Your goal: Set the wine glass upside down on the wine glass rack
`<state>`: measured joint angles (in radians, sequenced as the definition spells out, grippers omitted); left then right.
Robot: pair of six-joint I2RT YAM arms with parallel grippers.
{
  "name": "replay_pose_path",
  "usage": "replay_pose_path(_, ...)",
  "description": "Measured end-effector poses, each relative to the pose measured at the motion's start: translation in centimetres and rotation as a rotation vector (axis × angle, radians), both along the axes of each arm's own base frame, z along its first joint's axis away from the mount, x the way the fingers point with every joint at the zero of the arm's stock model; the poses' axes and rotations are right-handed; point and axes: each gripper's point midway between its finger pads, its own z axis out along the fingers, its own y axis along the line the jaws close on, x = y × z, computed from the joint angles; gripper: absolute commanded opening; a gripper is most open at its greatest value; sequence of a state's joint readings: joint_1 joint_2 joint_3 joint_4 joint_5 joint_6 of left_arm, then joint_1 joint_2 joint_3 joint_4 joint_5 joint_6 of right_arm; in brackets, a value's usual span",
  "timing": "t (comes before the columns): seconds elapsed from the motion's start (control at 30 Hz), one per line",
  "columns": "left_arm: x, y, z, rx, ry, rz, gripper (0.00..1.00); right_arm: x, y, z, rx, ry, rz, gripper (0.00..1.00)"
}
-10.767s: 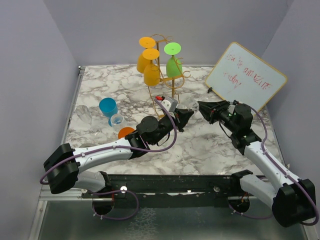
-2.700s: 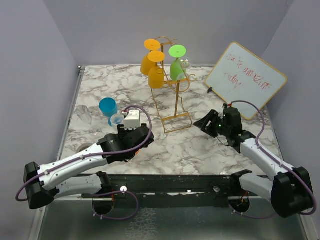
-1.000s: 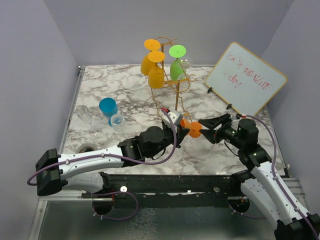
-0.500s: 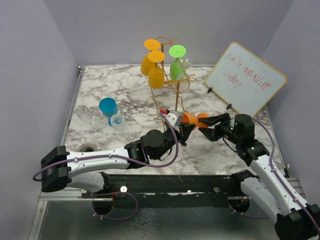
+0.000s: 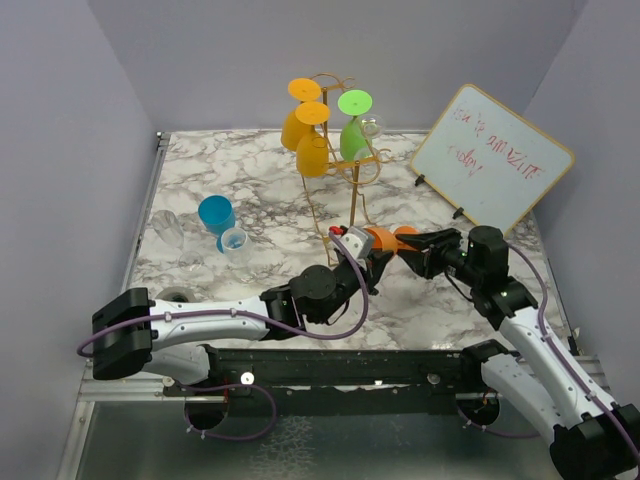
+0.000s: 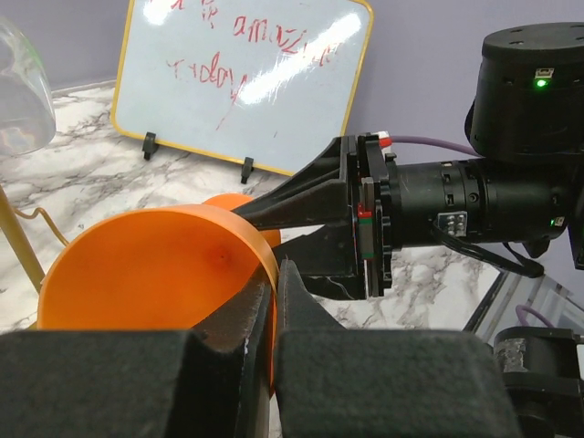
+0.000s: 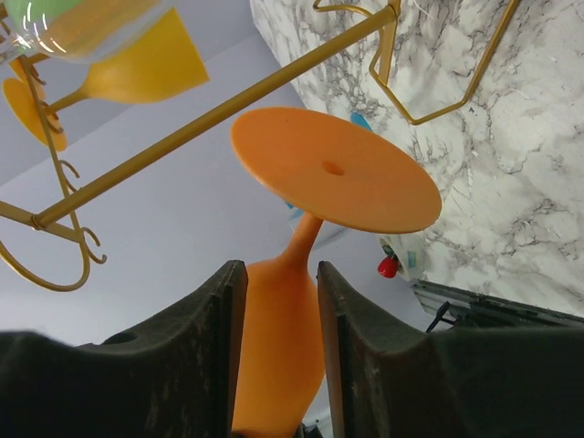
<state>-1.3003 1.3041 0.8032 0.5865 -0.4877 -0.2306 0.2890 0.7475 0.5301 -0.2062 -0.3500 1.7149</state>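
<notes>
An orange wine glass (image 5: 384,239) hangs on its side in mid-air between my two grippers, just in front of the golden wire wine glass rack (image 5: 352,190). My left gripper (image 5: 371,254) is shut on the bowl's rim (image 6: 260,265), one finger inside the bowl and one outside. My right gripper (image 7: 281,274) comes from the foot end. Its two fingers lie on either side of the stem, with the round foot (image 7: 333,182) sticking out beyond them. A bar of the rack (image 7: 210,119) passes close behind the foot.
Several glasses hang upside down on the rack: yellow-orange ones (image 5: 313,150), a green one (image 5: 350,135) and a clear one (image 5: 372,127). A whiteboard (image 5: 492,158) leans at the back right. A blue cup (image 5: 215,213), a small clear cup (image 5: 234,240) and a clear glass (image 5: 168,228) stand at the left.
My left arm has carried the orange glass a little back and right. My right gripper's fingers have slid over the stem.
</notes>
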Motion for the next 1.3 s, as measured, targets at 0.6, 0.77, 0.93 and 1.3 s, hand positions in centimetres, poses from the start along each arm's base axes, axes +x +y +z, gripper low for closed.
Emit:
replay_pose_path(0.6, -0.8, -0.3, -1.2, 0.007, -0.010, -0.051, 0.00, 0.8, 0.3, -1.9, 0.022, 0.073, -0.015, 0.39)
replay_pose_path(0.77, -1.2, -0.6, -1.1, 0.004, -0.016, -0.084, 0.00, 1.1, 0.4, -2.5, 0.009, 0.091, -0.010, 0.19)
replay_pose_path(0.93, -1.5, -0.8, -1.5, 0.012, -0.015, -0.100, 0.12, 1.6, 0.1, -1.8, 0.023, 0.082, -0.037, 0.01)
replay_pose_path(1.3, -2.5, 1.3, -2.0, -0.024, 0.008, -0.117, 0.93, 2.3, -1.3, -2.3, -0.193, -0.084, -0.038, 0.01)
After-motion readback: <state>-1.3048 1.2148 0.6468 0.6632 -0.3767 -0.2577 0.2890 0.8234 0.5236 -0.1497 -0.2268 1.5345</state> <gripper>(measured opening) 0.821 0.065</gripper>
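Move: The orange wine glass hangs on its side, its mouth towards the left hand, whose shut fingers already pinch the bowl rim; its middle is about 4 cm ahead and 1 cm right of that hand, nearly level. From the right hand, whose half-open fingers straddle the glass, the middle is some 2 cm ahead and 2 cm left. The rack's near post stands roughly 15 cm ahead and 12 cm left of the right hand, the green glass about 9 cm beyond that post. The orange glass changes hands: while the left hand keeps the rim and eases down and back, the right hand creeps about 2 cm forward and 2 cm down along the glass and shuts its fingers on the stem just behind the base. Only then do the left fingers spread wide and let go of the rim, that hand drawing back and finally left, as the right rolls some 10 degrees and drifts right. ##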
